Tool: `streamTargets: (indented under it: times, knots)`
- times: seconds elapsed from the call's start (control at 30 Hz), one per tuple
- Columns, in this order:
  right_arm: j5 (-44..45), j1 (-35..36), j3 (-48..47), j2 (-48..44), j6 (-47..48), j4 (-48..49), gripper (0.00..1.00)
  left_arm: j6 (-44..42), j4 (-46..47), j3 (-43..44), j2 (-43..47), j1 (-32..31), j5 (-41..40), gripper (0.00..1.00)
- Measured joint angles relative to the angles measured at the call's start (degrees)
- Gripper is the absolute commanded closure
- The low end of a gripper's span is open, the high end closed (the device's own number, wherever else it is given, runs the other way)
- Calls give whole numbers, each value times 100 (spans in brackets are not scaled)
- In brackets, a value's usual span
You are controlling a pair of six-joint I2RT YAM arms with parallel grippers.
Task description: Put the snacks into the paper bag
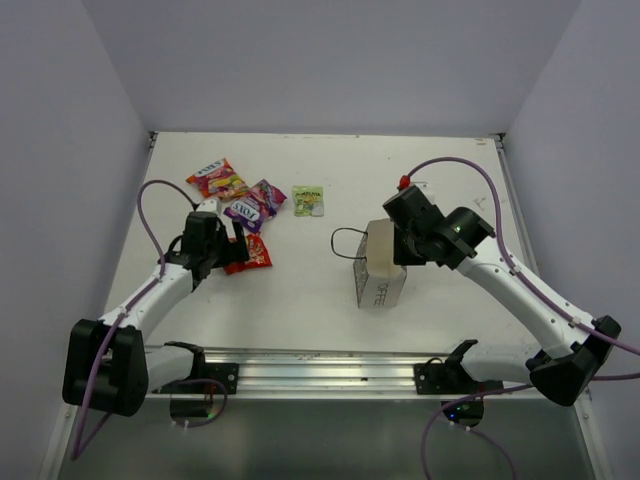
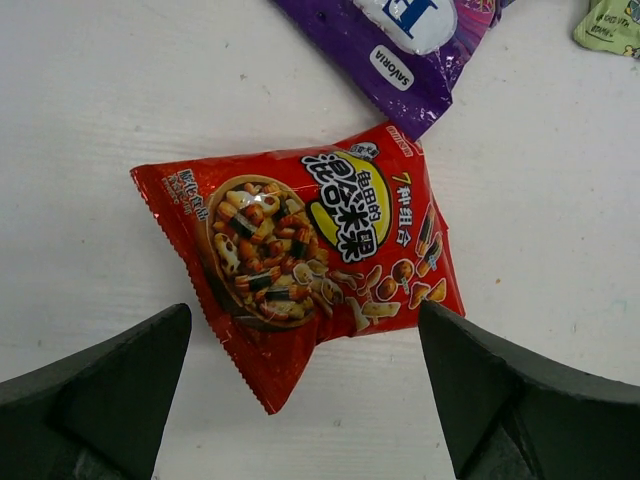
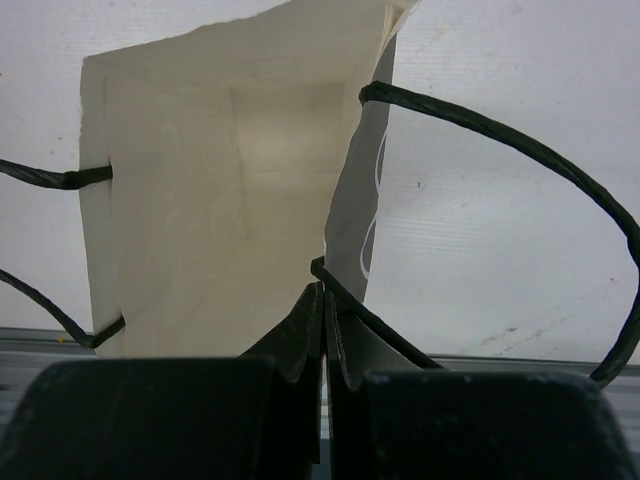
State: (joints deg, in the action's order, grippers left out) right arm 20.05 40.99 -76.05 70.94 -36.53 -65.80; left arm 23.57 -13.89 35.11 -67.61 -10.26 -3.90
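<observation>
The red-orange snack packet (image 2: pixel 300 250) lies flat on the white table. My left gripper (image 2: pixel 305 330) hangs open just above its near edge, one finger on each side and not touching it. From above, the same packet (image 1: pixel 250 255) lies beside that gripper (image 1: pixel 222 250). The purple packet (image 1: pixel 255 205), the red-yellow packet (image 1: pixel 217 180) and the pale green packet (image 1: pixel 308 200) lie further back. The white paper bag (image 1: pixel 380 275) stands right of centre. My right gripper (image 3: pixel 325 300) is shut on the bag's top rim (image 3: pixel 345 200), and the inside I can see holds nothing.
A black cord handle (image 3: pixel 500 130) loops out to the right of the bag, another (image 1: pixel 345 243) to its left. An aluminium rail (image 1: pixel 320 370) runs along the near table edge. Grey walls close in the back and sides.
</observation>
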Motion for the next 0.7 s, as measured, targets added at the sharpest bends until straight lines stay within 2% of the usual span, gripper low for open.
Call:
streamTargets:
  times: [0.17, 0.53, 0.6, 0.63, 0.67, 0.7]
  knots:
    - [4, 0, -20, 7, 48, 2, 100, 85, 385, -96, -142, 15, 68, 1]
    - [94, 0, -85, 42, 155, -13, 100, 245, 442, -129, -280, 39, -358, 3]
    - [120, 0, -85, 44, 170, -13, 100, 258, 511, -166, -304, 46, -365, 14]
    - [133, 0, -85, 44, 179, -13, 100, 271, 566, -197, -341, 46, -361, 23]
    - [142, 0, -85, 44, 188, -13, 100, 299, 616, -225, -411, 46, -350, 43]
    - [146, 0, -87, 44, 201, -13, 100, 334, 688, -245, -531, 50, -319, 53]
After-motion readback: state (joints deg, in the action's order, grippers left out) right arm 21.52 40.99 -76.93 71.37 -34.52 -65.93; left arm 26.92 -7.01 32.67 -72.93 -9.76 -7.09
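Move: Just ahead of and beneath the left hand's wide-open fingers lies the red snack pack, its middle about 5 cm ahead, 2 cm to the right and 5 cm below. The purple snack pack is some 11 cm beyond it and 3 cm to its right; the green snack pack lies roughly 14 cm farther out and 16 cm to its right. From the right hand, the red pack is about 37 cm to the left, 12 cm ahead and 19 cm lower. Sinking about 2.5 cm towards the near left part of the red snack pack, the left hand also edges roughly 1 cm forward and 1 cm left, turning some 5 degrees counter-clockwise. The fingers stay wide open through most of the descent, then close to about two thirds astride that part of the pack as the hand drops faster; whether they touch it yet can't be seen. ##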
